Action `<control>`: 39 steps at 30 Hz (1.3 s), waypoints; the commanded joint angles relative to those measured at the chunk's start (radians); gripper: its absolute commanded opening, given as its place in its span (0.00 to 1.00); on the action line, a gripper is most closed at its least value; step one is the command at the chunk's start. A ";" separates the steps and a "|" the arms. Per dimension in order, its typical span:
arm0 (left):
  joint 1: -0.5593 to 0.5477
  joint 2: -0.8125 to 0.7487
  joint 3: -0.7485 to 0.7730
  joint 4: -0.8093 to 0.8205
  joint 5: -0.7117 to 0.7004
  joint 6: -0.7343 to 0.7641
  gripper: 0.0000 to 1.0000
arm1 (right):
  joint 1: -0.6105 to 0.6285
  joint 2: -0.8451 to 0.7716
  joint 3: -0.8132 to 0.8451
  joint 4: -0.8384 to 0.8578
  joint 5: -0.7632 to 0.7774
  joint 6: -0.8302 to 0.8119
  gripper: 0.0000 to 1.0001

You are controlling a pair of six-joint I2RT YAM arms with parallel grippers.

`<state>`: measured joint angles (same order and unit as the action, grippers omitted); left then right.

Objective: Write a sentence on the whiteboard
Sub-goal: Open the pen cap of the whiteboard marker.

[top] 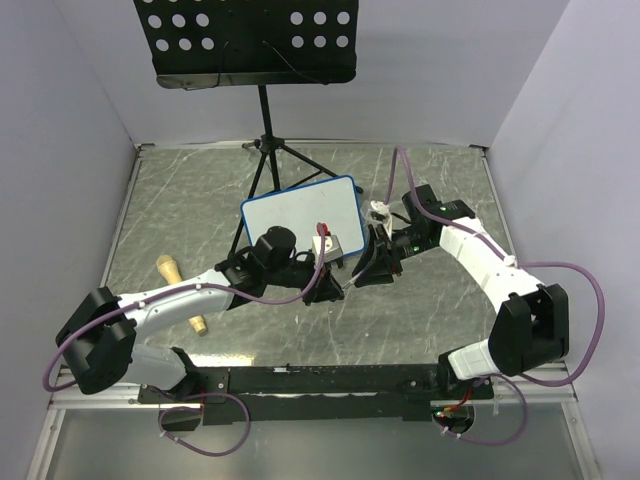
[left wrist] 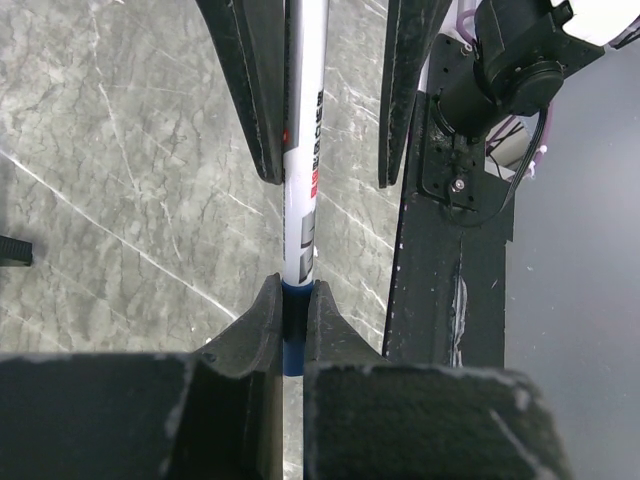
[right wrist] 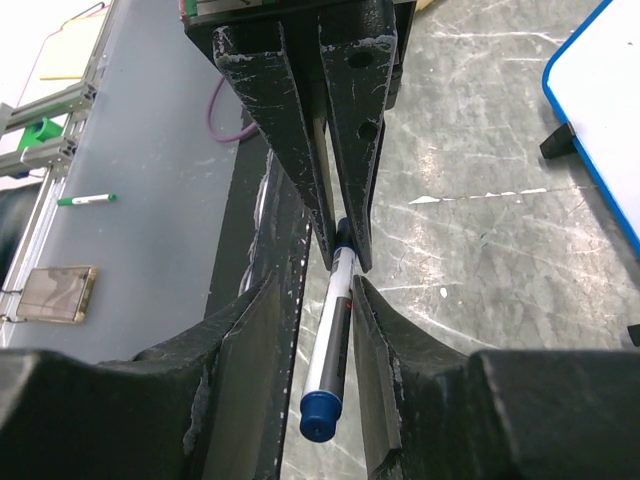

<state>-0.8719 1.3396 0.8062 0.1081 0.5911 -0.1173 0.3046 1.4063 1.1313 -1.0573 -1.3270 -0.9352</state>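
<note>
The whiteboard (top: 300, 214), white with a blue frame, lies behind both grippers; its corner and a black foot also show in the right wrist view (right wrist: 600, 120). The sentence is not visible on its face in these views. A white marker (left wrist: 305, 150) with blue ends hangs above the table between the two grippers. My left gripper (left wrist: 292, 300) is shut on one blue end of it. My right gripper (right wrist: 315, 290) stands around the barrel (right wrist: 335, 330), one finger close against it and a gap on the other side. The marker's free blue end (right wrist: 320, 415) points toward the right wrist.
A black perforated music-stand tray (top: 245, 40) on a tripod (top: 266, 150) stands behind the board. A wooden handled object (top: 170, 270) lies at the left. A black rail (top: 330, 380) runs along the table's near edge. A green marker (right wrist: 85, 200) lies off the table.
</note>
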 commanded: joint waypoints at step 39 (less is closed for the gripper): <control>0.033 -0.033 -0.056 0.004 0.001 0.033 0.01 | -0.015 0.036 0.151 -0.070 0.066 0.010 0.00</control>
<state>-0.8490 1.3373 0.7959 0.1570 0.5999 -0.1249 0.3290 1.4666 1.2335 -1.0863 -1.2224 -0.9211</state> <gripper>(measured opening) 0.074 0.188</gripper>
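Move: The marker lies across between the hands, its blue cap pinched in the left fingers. Its middle is roughly 5 cm right of the left hand, 1 cm ahead and 1 cm above. From the right hand it is about 2 cm left, level fore and aft and 1 cm lower, inside the half-open fingers. The whiteboard's centre sits some 17 cm ahead and 15 cm left of the right hand, 17 cm lower; its nearer black foot is about 9 cm ahead, 5 cm left and 20 cm lower. The marker's barrel is taken by the right fingers, which sink about 1 cm around it with a slight shift left, close from half open and pinch its white part, while the left hand keeps the cap shut in its fingers and stays almost still. Then the right hand eases forward some 1.5 cm and back up about 1 cm, and the left drifts about 1 cm forward too. ##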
